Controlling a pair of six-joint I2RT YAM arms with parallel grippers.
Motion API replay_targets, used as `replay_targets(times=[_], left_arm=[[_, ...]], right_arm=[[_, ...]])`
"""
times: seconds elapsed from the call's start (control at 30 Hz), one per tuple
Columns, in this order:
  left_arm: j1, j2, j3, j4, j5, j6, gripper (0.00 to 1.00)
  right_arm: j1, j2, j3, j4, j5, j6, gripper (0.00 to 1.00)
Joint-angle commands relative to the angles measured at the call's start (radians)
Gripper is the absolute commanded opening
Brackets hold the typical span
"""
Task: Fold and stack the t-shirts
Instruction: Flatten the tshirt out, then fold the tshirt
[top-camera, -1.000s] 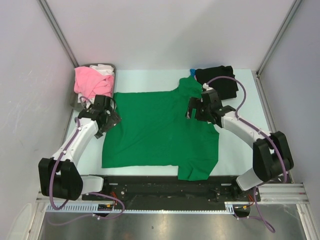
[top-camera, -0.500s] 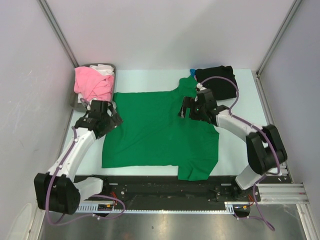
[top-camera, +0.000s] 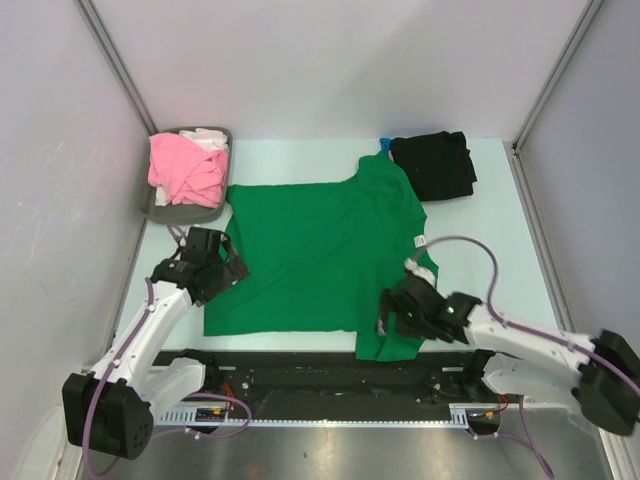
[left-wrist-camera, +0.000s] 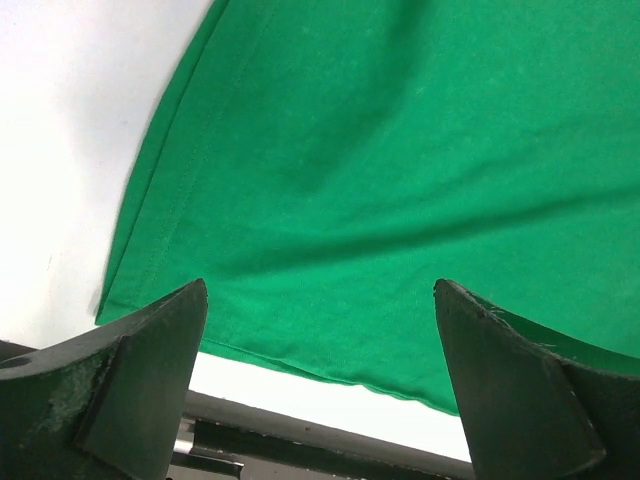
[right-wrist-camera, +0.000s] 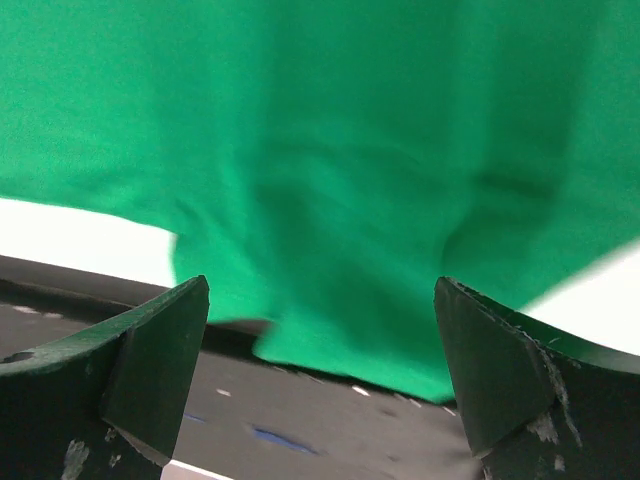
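A bright green t-shirt (top-camera: 320, 255) lies spread flat on the table, its small white neck label (top-camera: 420, 240) on the right. My left gripper (top-camera: 230, 272) hovers open over its left edge, with the hem (left-wrist-camera: 300, 365) showing between the fingers (left-wrist-camera: 150, 370). My right gripper (top-camera: 387, 316) is open above the near sleeve (right-wrist-camera: 360, 300), which droops over the table's front edge. A folded black t-shirt (top-camera: 435, 165) lies at the back right with a bit of blue cloth (top-camera: 383, 145) beside it. Pink (top-camera: 182, 168) and white (top-camera: 210, 140) t-shirts are heaped at the back left.
A dark grey tray (top-camera: 175, 211) at the back left holds the pink and white heap. A black rail (top-camera: 300, 370) with the arm bases runs along the table's near edge. Light walls and metal posts close in the sides and back.
My right arm has swung from over the shirt's right part down to the near sleeve. My left gripper has slid a little nearer along the shirt's left edge. Both stayed open.
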Motion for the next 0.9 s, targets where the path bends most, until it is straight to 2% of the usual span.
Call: replay_targets(times=[0.0,0.07,0.27,0.43,0.63,0.87], left_arm=[[-0.007,-0.052,0.003,0.004,0.015,-0.026,1.0],[-0.007,-0.057,0.003,0.007,0.018,-0.028,1.0],[-0.014,-0.041,0.009,0.016,0.028,-0.032,1.0],[-0.015,-0.034,0.016,0.014,0.025,-0.029,1.0],[-0.015,-0.038,0.004,0.011,0.01,-0.022,1.0],[-0.015,-0.005,-0.01,0.039,0.019,-0.02,1.0]], right_arm=[[0.048,-0.266,-0.137,-0.128,0.096,0.287,1.0],[0.071,-0.375,-0.171,-0.183,0.12,0.327,1.0],[0.099,-0.45,-0.18,-0.261,0.116,0.369,1.0],[0.159,-0.444,-0.18,-0.29,0.111,0.423,1.0],[0.31,-0.457,-0.182,-0.358,0.174,0.548,1.0],[0.335,-0.362,-0.18,-0.292,0.251,0.53,1.0]])
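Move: The green t-shirt's sleeve, hanging over the near edge of the table, has its middle about 6 cm back from the right hand, level sideways and some 5 cm below. The white label lies roughly 15 cm ahead and 6 cm right of that hand, the shirt body's middle about 12 cm ahead and 15 cm left. From the left hand, the sleeve is around 35 cm right, 14 cm back and 8 cm lower. The t-shirt's loose sleeve has the open right hand sweeping back over it: about 5 cm back and to the right in a quick dip, a slight rise, then a slower draw back to some 8 cm in all. The hand ends close above the sleeve's near right corner, turned roughly 10 degrees clockwise, with fingers wide open and no contact visible. ##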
